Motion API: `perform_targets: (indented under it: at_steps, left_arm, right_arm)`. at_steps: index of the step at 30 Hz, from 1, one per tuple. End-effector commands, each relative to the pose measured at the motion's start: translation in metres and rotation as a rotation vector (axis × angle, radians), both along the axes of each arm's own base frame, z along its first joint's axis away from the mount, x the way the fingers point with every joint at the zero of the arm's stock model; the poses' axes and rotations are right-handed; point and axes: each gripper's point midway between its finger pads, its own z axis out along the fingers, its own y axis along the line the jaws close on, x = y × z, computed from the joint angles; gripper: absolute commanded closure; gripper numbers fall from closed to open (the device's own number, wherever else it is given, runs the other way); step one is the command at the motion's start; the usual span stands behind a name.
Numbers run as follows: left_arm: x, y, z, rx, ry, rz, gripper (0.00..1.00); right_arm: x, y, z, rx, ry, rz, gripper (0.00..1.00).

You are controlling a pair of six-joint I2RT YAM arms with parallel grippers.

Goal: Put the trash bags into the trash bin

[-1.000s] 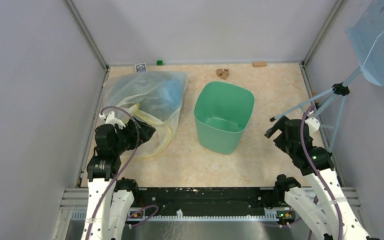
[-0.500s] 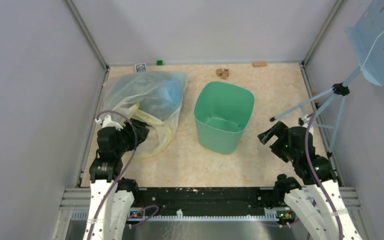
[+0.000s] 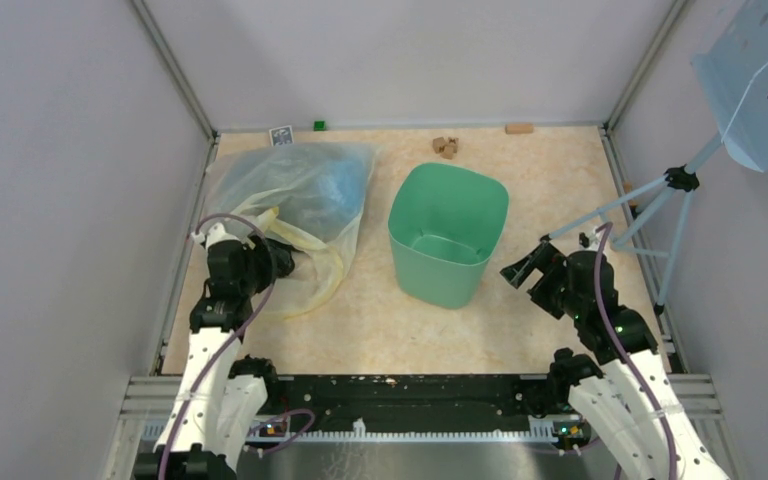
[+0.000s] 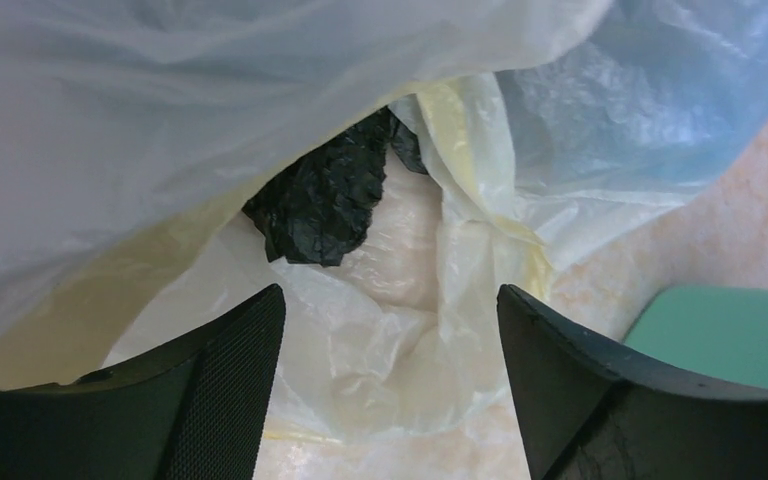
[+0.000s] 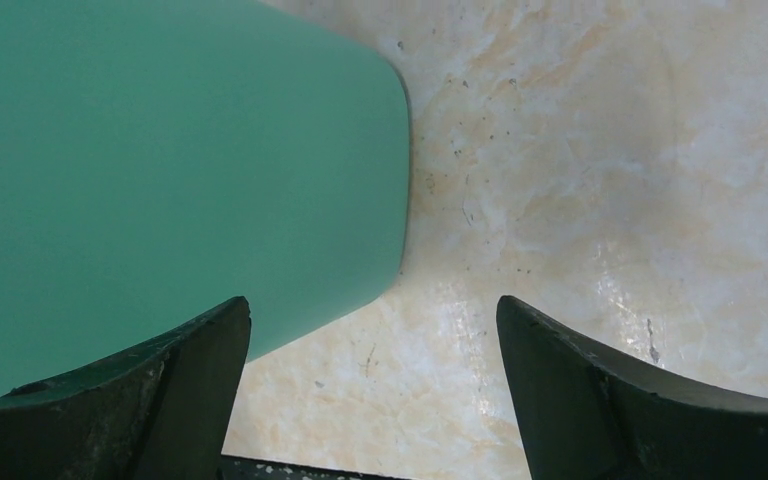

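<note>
A crinkly black trash bag lies inside the mouth of a large clear bag, among pale yellow and blue plastic. In the top view my left arm hides it. My left gripper is at that bag's near edge, open, with thin clear film lying between its fingers and the black bag just beyond the tips. The mint-green trash bin stands upright at the table's centre, with nothing inside. My right gripper hovers open just right of the bin's wall, holding nothing.
A tripod carrying a light-blue perforated panel stands at the right wall. Small wooden blocks, a green cube and a card lie along the back edge. Grey walls enclose the table on three sides.
My right gripper has swung left and down towards the bin's side. My left gripper has moved down and slightly left at the clear bag's mouth and its jaws have narrowed a little.
</note>
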Motion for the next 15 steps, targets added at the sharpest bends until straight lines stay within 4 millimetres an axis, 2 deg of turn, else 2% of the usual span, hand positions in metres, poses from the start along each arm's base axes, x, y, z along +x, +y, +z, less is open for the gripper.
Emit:
perform_targets:
  at_steps: [1, 4, 11, 13, 15]
  left_arm:
    - [0.018, 0.01, -0.012, 0.026, -0.033, 0.082, 0.15]
    - [0.026, 0.015, -0.022, 0.038, -0.02, 0.111, 0.16]
    - [0.041, 0.026, -0.043, 0.095, 0.02, 0.144, 0.32]
    - [0.046, 0.021, -0.047, 0.12, 0.021, 0.118, 0.43]
    - [0.052, 0.022, -0.048, 0.132, 0.012, 0.114, 0.59]
  right_arm:
    - [0.011, 0.003, 0.004, -0.015, -0.044, 0.022, 0.08]
    - [0.007, 0.008, -0.009, 0.007, 0.001, 0.04, 0.09]
    - [-0.005, 0.025, -0.034, 0.071, 0.002, 0.138, 0.1]
    - [-0.005, 0.031, -0.034, 0.092, -0.028, 0.169, 0.1]
    - [-0.005, 0.035, -0.035, 0.112, -0.049, 0.191, 0.1]
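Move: The black trash bag shows in the mouth of the clear bag, about 8 cm ahead of my left hand, neither left nor right of it, and some 10 cm below. The clear bag's middle lies roughly 15 cm ahead and 2 cm to the right. The green bin stands about 33 cm to the right and 7 cm ahead. From my right hand that black bag is some 49 cm left and 14 cm ahead; the bin is 15 cm left and 11 cm ahead. I sink my left hand about 6 cm into the clear bag's mouth, under its raised film, easing ahead some 3 cm and slightly left towards the black bag while the fingers close partway. Beside the bin's near right side, my right hand, still open and empty, drops about 5 cm and drifts a little left, nudging forward before it draws back slightly. ##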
